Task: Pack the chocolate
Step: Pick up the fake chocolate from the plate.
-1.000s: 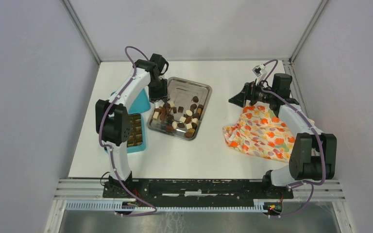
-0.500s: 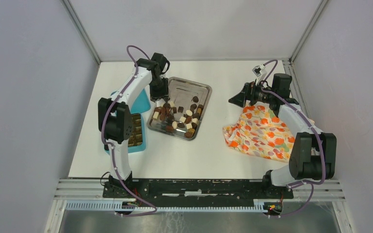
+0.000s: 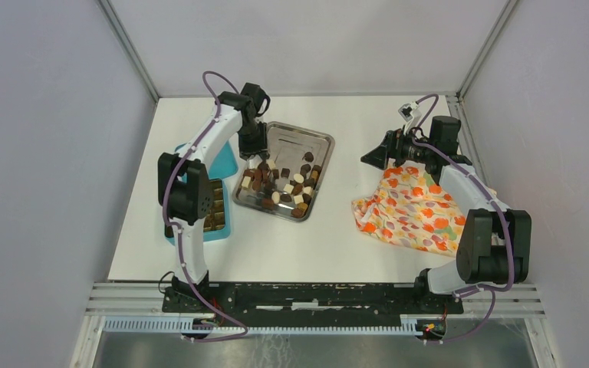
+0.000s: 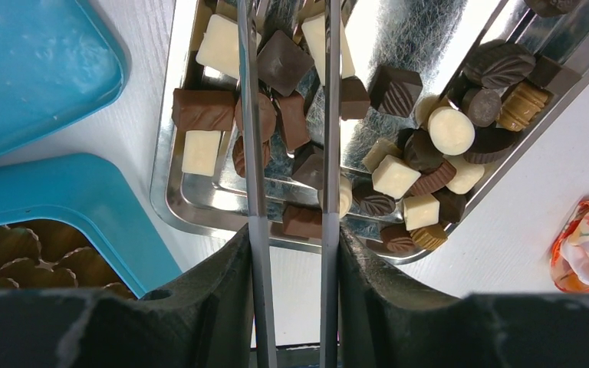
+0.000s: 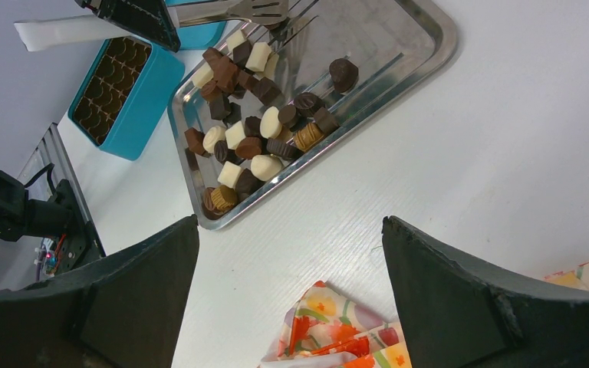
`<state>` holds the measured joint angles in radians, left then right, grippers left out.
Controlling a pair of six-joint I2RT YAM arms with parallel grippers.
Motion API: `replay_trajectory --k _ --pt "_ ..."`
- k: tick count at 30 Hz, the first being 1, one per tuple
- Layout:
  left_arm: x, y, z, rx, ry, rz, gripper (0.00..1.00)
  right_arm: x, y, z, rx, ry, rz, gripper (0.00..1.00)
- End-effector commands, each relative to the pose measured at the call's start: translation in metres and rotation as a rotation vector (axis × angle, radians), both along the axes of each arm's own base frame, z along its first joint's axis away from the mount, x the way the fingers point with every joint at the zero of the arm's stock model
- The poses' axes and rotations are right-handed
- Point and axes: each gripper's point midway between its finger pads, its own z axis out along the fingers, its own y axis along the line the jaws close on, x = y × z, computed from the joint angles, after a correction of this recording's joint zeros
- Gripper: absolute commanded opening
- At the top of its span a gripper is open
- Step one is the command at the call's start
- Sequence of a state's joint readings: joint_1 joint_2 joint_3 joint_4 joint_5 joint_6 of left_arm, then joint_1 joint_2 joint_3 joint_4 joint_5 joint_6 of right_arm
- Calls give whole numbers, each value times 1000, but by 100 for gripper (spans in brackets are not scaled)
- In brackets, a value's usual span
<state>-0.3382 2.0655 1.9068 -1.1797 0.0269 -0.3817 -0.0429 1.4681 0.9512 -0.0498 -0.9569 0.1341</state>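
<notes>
Many small dark, mid-brown and cream chocolates (image 3: 280, 184) lie in a steel tray (image 3: 310, 139); they also show in the left wrist view (image 4: 399, 169) and the right wrist view (image 5: 253, 142). My left gripper (image 3: 251, 146) (image 4: 291, 238) is shut on metal tongs (image 4: 251, 153). The tongs' two arms stand apart and reach over the tray's left part. Their tips (image 5: 268, 11) hover over the tray's back left part; a dark brown piece shows between them. My right gripper (image 3: 372, 159) (image 5: 291, 253) is open and empty above the table, right of the tray.
A teal compartmented box (image 3: 216, 207) (image 4: 69, 199) with brown cups sits left of the tray, its lid (image 3: 222, 161) (image 4: 38, 69) behind it. An orange floral cloth (image 3: 414, 207) (image 5: 337, 330) lies under the right arm. Grey walls enclose the table.
My left arm has shifted slightly to the right, bringing the tongs a little further over the tray. The right arm has not moved.
</notes>
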Motion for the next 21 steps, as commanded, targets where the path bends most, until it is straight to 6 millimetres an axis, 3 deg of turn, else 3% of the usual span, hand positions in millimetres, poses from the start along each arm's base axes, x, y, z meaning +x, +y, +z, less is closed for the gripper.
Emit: replay_trajectory --k 1,8,13,16,21 --pt "11 -5 31 -23 -98 -35 9 6 2 10 1 -42 8 94" --pt "6 -1 54 -29 -152 -17 6 6 2 11 1 -42 7 94" --pt "-8 9 78 -27 -205 12 5 4 3 13 4 -48 15 94" --pt "-25 18 91 -21 -225 37 4 4 4 15 6 -54 19 94" --pt "-69 44 104 34 -212 94 4 2 6 15 4 -58 29 94"
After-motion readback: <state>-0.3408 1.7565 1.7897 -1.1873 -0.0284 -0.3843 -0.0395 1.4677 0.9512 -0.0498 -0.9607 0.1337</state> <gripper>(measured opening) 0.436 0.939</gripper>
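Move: My left hand holds the tongs, their tips already down at a dark chocolate in the tray, roughly 7 cm ahead of the hand and 10 cm below it. Beside that chocolate, some 3 cm nearer me, lie a white chocolate 2 cm to its left and another 2 cm to its right. The empty blue box lies around 16 cm left of my hand and 8 cm back. From my right hand the dark chocolate is about 26 cm left, 7 cm ahead and 16 cm down. Keeping the tongs squeezed, and gripping a little harder, I hold my left hand almost still at first. Then I raise it at growing speed, about 8 cm, carrying the dark chocolate up out of the tray while drawing back 3–4 cm and slightly left towards the blue box. The wrist tips the tongs' head up some 10 degrees. ##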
